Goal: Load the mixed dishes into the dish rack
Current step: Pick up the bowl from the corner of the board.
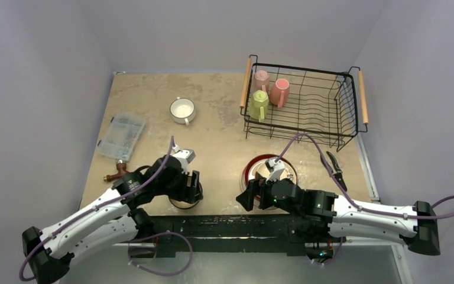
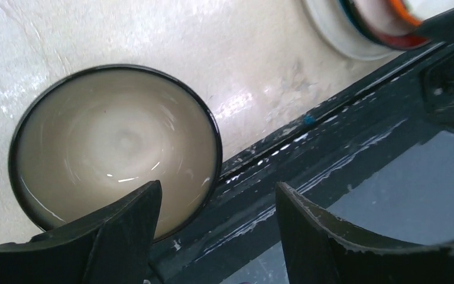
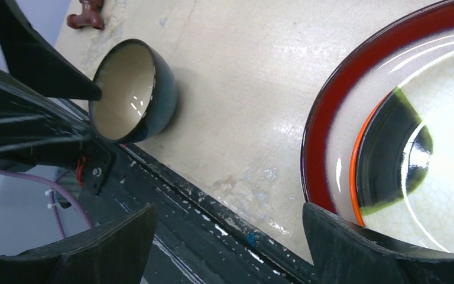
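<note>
The teal bowl (image 1: 184, 202) with its cream inside (image 2: 118, 148) stands at the table's near edge. My left gripper (image 2: 216, 204) is open straddling the bowl's near rim, one finger (image 2: 130, 231) over the inside and the other over the black edge rail, neither touching. The plates (image 1: 270, 168) lie stacked, a pale plate lowest, then the red-rimmed cream plate (image 3: 325, 130) with a red-orange one in it. My right gripper (image 3: 227, 216) is open beside the stack's left edge and holds nothing. The dish rack (image 1: 331, 118) at the back right holds pale pink (image 1: 260, 80), salmon (image 1: 280, 92) and yellow-green (image 1: 258, 105) mugs. A white mug (image 1: 182, 110) stands mid-table.
A clear compartment box (image 1: 122, 136) lies at the left, with a small red-brown piece (image 1: 115, 171) near it. Black pliers (image 1: 333, 167) lie just in front of the rack. The black rail (image 3: 213, 213) runs along the table's near edge, under both grippers.
</note>
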Tool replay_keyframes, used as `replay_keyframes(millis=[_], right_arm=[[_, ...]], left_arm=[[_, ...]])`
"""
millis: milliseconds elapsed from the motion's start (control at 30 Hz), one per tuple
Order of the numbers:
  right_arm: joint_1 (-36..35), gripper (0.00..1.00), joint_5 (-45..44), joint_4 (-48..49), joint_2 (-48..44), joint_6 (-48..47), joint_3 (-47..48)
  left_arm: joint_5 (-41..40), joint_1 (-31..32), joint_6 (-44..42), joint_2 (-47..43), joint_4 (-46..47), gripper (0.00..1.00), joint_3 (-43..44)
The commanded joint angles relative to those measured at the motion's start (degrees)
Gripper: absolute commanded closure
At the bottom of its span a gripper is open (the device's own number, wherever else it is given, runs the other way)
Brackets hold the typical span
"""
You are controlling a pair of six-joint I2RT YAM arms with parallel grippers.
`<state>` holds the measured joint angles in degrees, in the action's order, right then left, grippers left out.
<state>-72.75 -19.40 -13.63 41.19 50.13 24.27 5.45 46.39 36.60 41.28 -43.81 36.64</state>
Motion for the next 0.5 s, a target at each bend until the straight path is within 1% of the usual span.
replay_keyframes(millis=[0,100,200,300,333,467], right_arm=[[-0.1,0.05,-1.0,2.2,-2.8,1.1,-0.5],[-0.1,0.04,-1.1,1.8,-4.7,1.8,-1.9],[-0.1,0.04,-1.1,0.7,-6.3,2.4,-2.7],[-0.1,0.04,-1.6,-1.1,-8.4,3.0,-2.8],[-0.1,0.04,-1.9,-1.9,-9.0,3.1,-2.7],[-0.1,0.05,-4.7,-7.1,-12.9,3.5,-1.5]], left_arm=[[-10.0,6.9,4.3,6.8,-1.6,0.32,2.1],[-14.4,11.5,4.8,13.9,-2.3,0.33,5.2],[-18.1,14.7,4.6,21.4,-3.1,0.4,8.8],[-22.0,16.5,4.7,28.2,-5.7,0.49,12.2],[-23.0,17.1,4.8,30.0,-6.2,0.5,13.1],[-24.7,18.1,4.8,33.8,-6.2,0.53,14.2]])
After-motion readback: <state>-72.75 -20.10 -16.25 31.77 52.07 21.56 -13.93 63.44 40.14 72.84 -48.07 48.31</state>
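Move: The bowl's middle is roughly 5 cm to the left gripper's left, 3 cm ahead and 9 cm below. The stacked plates stand some 26 cm to the gripper's right and 7 cm ahead; the red pipe fitting lies about 30 cm to its left and 12 cm ahead. The white mug is about 36 cm ahead and 5 cm left. From the right gripper, the bowl is about 21 cm left, 4 cm ahead and 9 cm below. Bring the left gripper down about 5 cm towards the bowl's right-hand rim, easing a couple of centimetres to the right as it sinks. Roll the wrist nearly 30 degrees so the slanting fingers come to point almost straight down, one over the bowl's inside and one outside its rim, and narrow their gap part-way without shutting. ##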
